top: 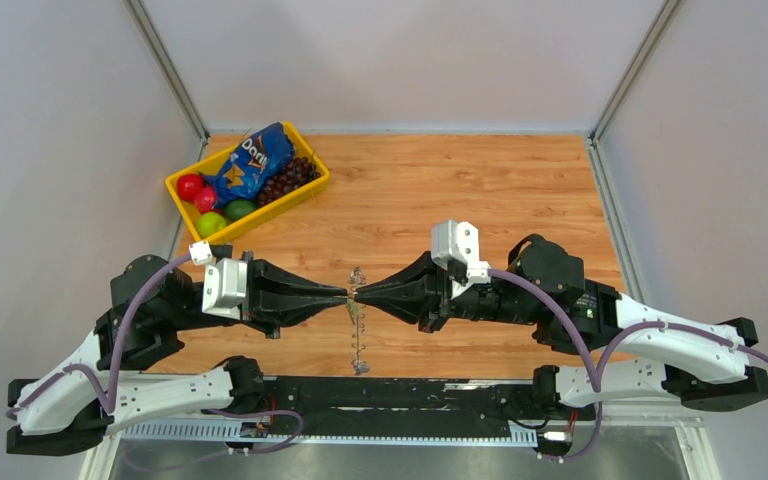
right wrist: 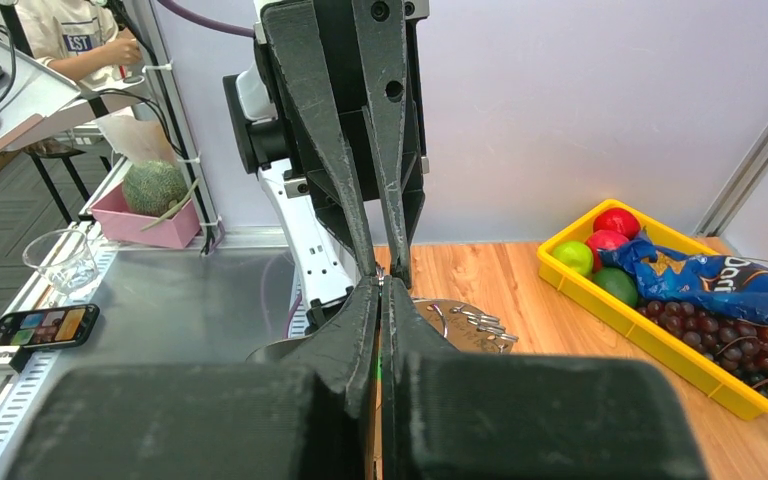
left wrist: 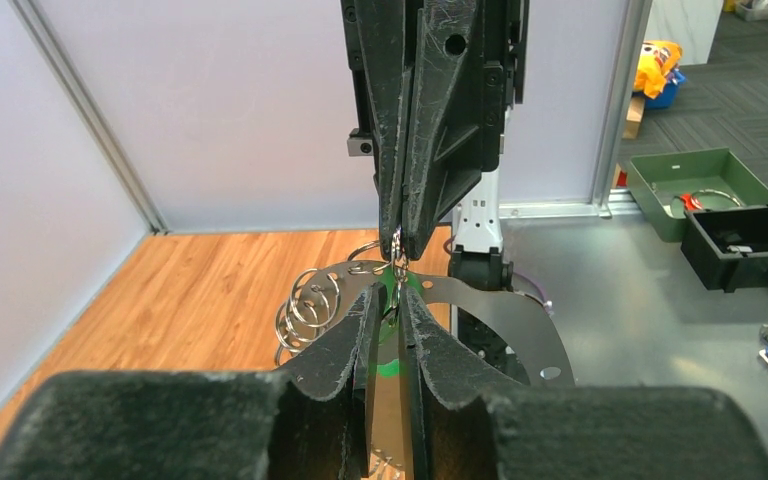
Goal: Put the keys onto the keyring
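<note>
Both grippers meet tip to tip above the middle of the wooden table. The keyring [left wrist: 520, 310], a thin silvery hoop, hangs between them and carries a cluster of small split rings [left wrist: 308, 305]. From above the keyring [top: 358, 330] shows only edge-on. My right gripper [left wrist: 397, 240] is shut on a small silver link at the hoop's top edge. The keys [left wrist: 390, 367], with their green tag, hang in the narrow gap of my left gripper [left wrist: 390, 295], whose fingers stand slightly apart. I cannot tell whether they touch the keys. In the right wrist view the right gripper [right wrist: 380, 282] shows its fingers pressed together.
A yellow bin [top: 175, 185] at the table's back left holds fruit, grapes and a blue chips bag [top: 255, 160]. Metal frame posts stand at the table's back corners. Both arm bases sit along the near edge.
</note>
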Tool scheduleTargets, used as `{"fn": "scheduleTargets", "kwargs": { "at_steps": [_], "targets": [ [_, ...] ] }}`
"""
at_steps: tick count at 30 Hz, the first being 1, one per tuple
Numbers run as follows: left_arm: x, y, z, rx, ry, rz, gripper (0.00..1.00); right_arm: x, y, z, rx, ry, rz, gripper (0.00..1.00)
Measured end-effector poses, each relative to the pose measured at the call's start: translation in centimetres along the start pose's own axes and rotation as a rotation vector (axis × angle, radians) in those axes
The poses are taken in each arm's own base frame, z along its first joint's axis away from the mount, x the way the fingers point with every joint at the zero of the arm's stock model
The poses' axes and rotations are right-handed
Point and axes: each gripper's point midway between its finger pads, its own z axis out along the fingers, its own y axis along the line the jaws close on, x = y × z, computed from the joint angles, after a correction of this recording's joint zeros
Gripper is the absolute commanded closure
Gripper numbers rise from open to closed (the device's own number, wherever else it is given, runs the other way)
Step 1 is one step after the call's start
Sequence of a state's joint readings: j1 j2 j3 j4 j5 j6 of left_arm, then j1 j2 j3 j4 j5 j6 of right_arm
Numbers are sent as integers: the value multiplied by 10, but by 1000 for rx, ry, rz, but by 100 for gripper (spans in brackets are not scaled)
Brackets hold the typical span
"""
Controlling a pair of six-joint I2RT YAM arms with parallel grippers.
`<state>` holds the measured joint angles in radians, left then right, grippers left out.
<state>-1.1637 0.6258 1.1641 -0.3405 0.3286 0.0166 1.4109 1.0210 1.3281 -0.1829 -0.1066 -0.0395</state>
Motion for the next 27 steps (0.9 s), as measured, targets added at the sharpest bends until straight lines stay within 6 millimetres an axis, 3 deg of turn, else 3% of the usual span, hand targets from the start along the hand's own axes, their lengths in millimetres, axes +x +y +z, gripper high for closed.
{"fn": "scheduleTargets", "kwargs": {
  "at_steps": [12,24,27],
  "targets": [
    [1,-1,2,7,-4,2,82,-5,-3,2,27,-26,0,100],
    [36,-4,6,22,65,-32,54,-9,-25,-1,158,-65,3,100],
    [36,-3,2,7,63,-32,51,-4,-30,-3,186,-58,5,100]
  ]
}}
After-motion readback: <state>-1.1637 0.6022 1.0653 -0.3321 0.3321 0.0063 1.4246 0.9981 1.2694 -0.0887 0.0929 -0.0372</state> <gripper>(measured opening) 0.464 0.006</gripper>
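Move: The key with the green tag hangs just past the left fingertips, roughly 2 cm to their right and 2 cm below, level fore and aft. Of the left hand, the metal plate's middle lies about 3 cm back, 2 cm right and 5 cm down, and its cluster of small rings some 3 cm ahead, 2 cm right and 2 cm down. From the right hand, the key hangs about 3 cm straight below. Left fingers open wider, sinking about 3.5 cm around the key; the right, still pinching the ring, swings 3 cm forward. ##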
